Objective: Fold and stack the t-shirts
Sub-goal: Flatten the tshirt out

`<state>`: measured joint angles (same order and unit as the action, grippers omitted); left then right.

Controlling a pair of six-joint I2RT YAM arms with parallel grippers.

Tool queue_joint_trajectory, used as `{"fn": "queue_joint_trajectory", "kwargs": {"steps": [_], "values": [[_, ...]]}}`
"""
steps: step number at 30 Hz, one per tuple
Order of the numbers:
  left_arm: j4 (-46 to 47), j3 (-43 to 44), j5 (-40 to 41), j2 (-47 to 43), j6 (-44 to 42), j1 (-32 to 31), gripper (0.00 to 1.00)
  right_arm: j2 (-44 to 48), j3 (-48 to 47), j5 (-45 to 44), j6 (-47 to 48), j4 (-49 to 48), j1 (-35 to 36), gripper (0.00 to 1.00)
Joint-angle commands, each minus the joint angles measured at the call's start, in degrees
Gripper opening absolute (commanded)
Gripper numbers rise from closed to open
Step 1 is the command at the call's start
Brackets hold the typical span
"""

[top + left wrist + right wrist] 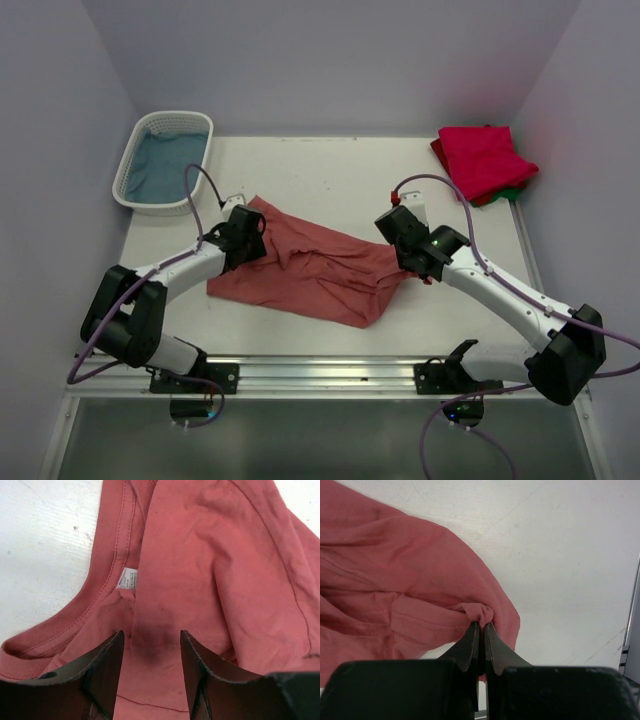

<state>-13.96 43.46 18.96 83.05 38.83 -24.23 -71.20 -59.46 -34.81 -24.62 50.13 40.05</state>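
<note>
A large salmon-red t-shirt (pixel 300 268) lies rumpled across the middle of the table. My left gripper (pixel 250 232) is over its left end near the bottom hem. In the left wrist view the left gripper (pixel 151 635) has its jaws apart, tips down on the t-shirt (pixel 210 555) near the bottom hem and label (pixel 127 578). My right gripper (pixel 408 262) is at the t-shirt's right end. In the right wrist view the right gripper (pixel 482 625) is shut on a small bunch of the t-shirt's cloth (pixel 395 575). A folded crimson-pink t-shirt (pixel 485 158) lies on a green t-shirt (pixel 512 190) at the back right.
A white lattice basket (pixel 126 178) with blue cloth (pixel 160 165) inside stands at the back left. Grey walls close in the table (pixel 330 170) on three sides. A metal rail (pixel 320 372) carrying the arm bases runs along the near edge.
</note>
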Motion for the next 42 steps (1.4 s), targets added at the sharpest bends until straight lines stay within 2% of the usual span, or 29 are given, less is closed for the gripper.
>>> {"fn": "queue_joint_trajectory", "kwargs": {"steps": [1,14,17,18,21,23,29,34,38,42], "values": [[2.4,0.3,-0.4,0.6,2.3,0.5,0.52,1.4,0.1,-1.3,0.1,-0.2,-0.4,0.00],[2.0,-2.9,-1.0,0.1,3.8,0.5,0.52,0.3,-0.2,-1.0,0.2,-0.4,-0.7,0.00],[2.3,-2.8,-0.9,-0.1,3.7,0.5,0.44,0.1,-0.2,-1.0,0.2,-0.5,-0.7,0.00],[2.3,-2.7,-0.9,-0.2,3.5,0.5,0.36,0.1,-0.2,-1.0,0.2,-0.4,-0.7,0.00],[2.2,-2.2,-0.6,-0.7,3.3,0.5,0.22,0.1,-0.1,-1.0,0.1,-0.3,-0.7,0.00],[2.1,-2.0,-0.5,-0.8,3.0,0.5,0.20,0.2,0.0,-1.0,0.1,-0.4,-0.7,0.00],[1.6,-2.0,-0.3,-1.5,2.7,0.5,0.00,0.2,-0.2,-1.0,0.1,-0.3,-0.8,0.00],[-2.8,0.5,-1.0,-5.1,2.2,0.2,0.00,-0.6,0.0,-1.2,-0.1,-0.5,-0.8,0.00],[-6.8,5.3,-0.2,-11.5,1.2,0.0,0.00,-1.0,0.1,-1.4,-0.5,-0.6,-0.8,0.00],[-11.1,9.2,1.3,-13.7,-0.2,0.0,0.00,-1.2,0.4,-1.5,-1.0,-0.6,-0.8,0.00]]}}
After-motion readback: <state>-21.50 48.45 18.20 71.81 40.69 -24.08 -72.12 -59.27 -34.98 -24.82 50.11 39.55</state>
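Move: Just under the left fingers, about 3 cm below and 1 cm back, lies the t-shirt's loose upper layer. The white neck label sits some 5 cm ahead and 3 cm left of the hand; the shirt's far left corner is about 15 cm straight ahead, and the white basket roughly 25 cm ahead and 22 cm left. From the right hand, still holding the other end aloft, that layer is about 33 cm left, 6 cm ahead and 12 cm below. Easing down about 2 cm and slightly back, the left hand brings its half-open fingers onto the loose upper layer, stops and shuts them to pinch it. It then lifts nearly 10 cm, drawing about 2 cm forward late in the rise as the fingers tip outward some 10 degrees. The right hand stays put, keeping its hold on the other end. ##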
